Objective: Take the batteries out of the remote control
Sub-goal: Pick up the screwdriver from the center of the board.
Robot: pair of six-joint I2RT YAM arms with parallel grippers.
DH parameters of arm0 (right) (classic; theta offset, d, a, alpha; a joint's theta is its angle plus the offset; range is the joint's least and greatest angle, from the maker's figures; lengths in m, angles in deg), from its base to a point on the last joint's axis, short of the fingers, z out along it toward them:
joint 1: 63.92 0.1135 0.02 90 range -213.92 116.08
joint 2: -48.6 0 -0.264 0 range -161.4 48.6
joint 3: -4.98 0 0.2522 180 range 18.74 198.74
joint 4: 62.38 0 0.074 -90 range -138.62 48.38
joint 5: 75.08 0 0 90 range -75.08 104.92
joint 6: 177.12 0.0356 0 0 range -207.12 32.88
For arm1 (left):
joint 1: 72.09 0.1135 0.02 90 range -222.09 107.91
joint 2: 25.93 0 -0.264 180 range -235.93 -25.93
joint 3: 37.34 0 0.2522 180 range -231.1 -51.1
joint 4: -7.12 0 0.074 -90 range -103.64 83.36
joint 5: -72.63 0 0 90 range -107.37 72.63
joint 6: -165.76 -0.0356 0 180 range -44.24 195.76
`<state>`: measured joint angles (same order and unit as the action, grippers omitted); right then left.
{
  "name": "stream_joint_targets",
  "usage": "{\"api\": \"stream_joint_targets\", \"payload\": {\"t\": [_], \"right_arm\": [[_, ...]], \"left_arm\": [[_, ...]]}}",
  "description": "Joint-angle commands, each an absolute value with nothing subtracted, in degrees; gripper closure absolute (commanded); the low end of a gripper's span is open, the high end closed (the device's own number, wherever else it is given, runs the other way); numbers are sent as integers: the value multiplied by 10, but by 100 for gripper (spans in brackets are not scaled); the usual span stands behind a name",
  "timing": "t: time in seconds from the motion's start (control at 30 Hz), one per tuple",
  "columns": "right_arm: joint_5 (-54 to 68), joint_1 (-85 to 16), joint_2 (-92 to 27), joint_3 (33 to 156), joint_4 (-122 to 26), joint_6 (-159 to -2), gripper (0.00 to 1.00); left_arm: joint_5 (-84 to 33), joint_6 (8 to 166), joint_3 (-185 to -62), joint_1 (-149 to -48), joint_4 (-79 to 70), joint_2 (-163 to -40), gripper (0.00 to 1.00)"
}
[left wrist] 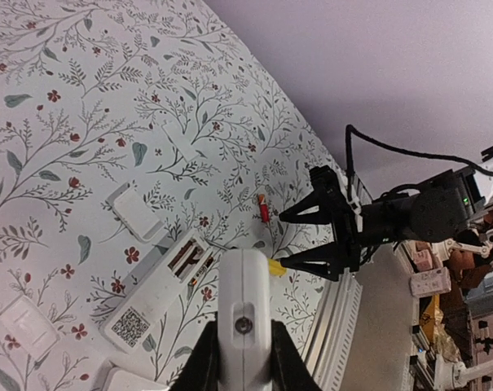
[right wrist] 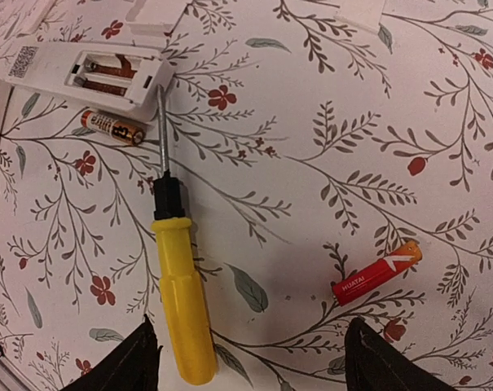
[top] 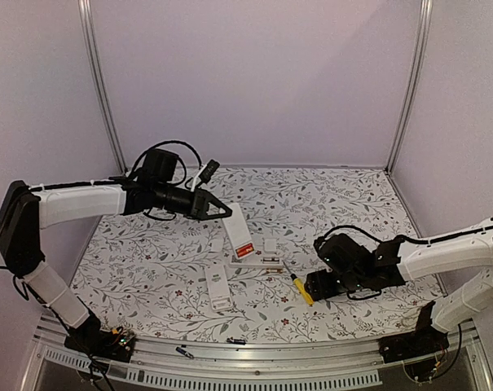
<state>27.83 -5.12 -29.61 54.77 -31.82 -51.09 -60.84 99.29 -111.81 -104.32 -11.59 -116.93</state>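
Observation:
My left gripper (top: 227,212) (left wrist: 244,346) is shut on one end of a white remote control (top: 241,234) (left wrist: 244,293), holding it tilted above the table, a red patch near its lower end. Under it lies a second white remote (top: 261,262) (left wrist: 152,289) (right wrist: 87,73), its compartment open with batteries (right wrist: 116,71) (left wrist: 189,259) inside. A dark battery (right wrist: 112,127) lies loose beside that remote. A red-orange battery (right wrist: 377,273) (left wrist: 264,210) lies farther right. My right gripper (top: 315,286) (right wrist: 254,366) (left wrist: 311,236) hovers open over the table, between a yellow screwdriver and the red-orange battery.
The yellow-handled screwdriver (right wrist: 179,305) (top: 300,289) lies with its tip toward the open remote. A third white remote (top: 217,287) lies front left. Loose white covers (top: 270,243) (left wrist: 136,213) rest on the floral cloth. The metal table rail (top: 254,352) runs along the near edge.

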Motion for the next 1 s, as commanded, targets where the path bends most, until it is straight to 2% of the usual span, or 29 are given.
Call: {"api": "stream_joint_targets", "payload": {"t": [0.0,0.17,0.43,0.97], "right_arm": [[281,-54,-322,551,-293,-487,28],[271,-49,-347,575,-281,-500,40],[269,-26,-351,595,-284,-507,41],[286,4,-420,643,-269,-523,58]], "left_arm": [[-650,956,-1125,-1030,-114,-1178,95],[-652,953,-1116,-1030,-120,-1184,96],[-648,956,-1117,-1029,-124,-1186,96],[-646,959,-1117,-1029,-124,-1185,96]]}}
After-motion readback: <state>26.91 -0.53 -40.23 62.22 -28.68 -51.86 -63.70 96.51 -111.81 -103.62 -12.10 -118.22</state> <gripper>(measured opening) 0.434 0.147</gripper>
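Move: The screwdriver's yellow handle lies about 3 cm to the left of the right hand, 1 cm back and some 3 cm below. At much the same depth, the red battery is about 3 cm ahead and 5 cm right of the hand, the loose battery 6 cm ahead and 9 cm left, and the open remote 8 cm ahead and 13 cm left. From the left hand the handle is roughly 16 cm right, 11 cm back and 18 cm below. Down first by about 2 cm, then to the left by some 4 cm with a slight rise and a second dip, the right hand shifts over the screwdriver's yellow handle, easing back a little. Its wide-open fingers narrow to a bit over half that gap, ending one on each side of the handle without yet gripping it. ##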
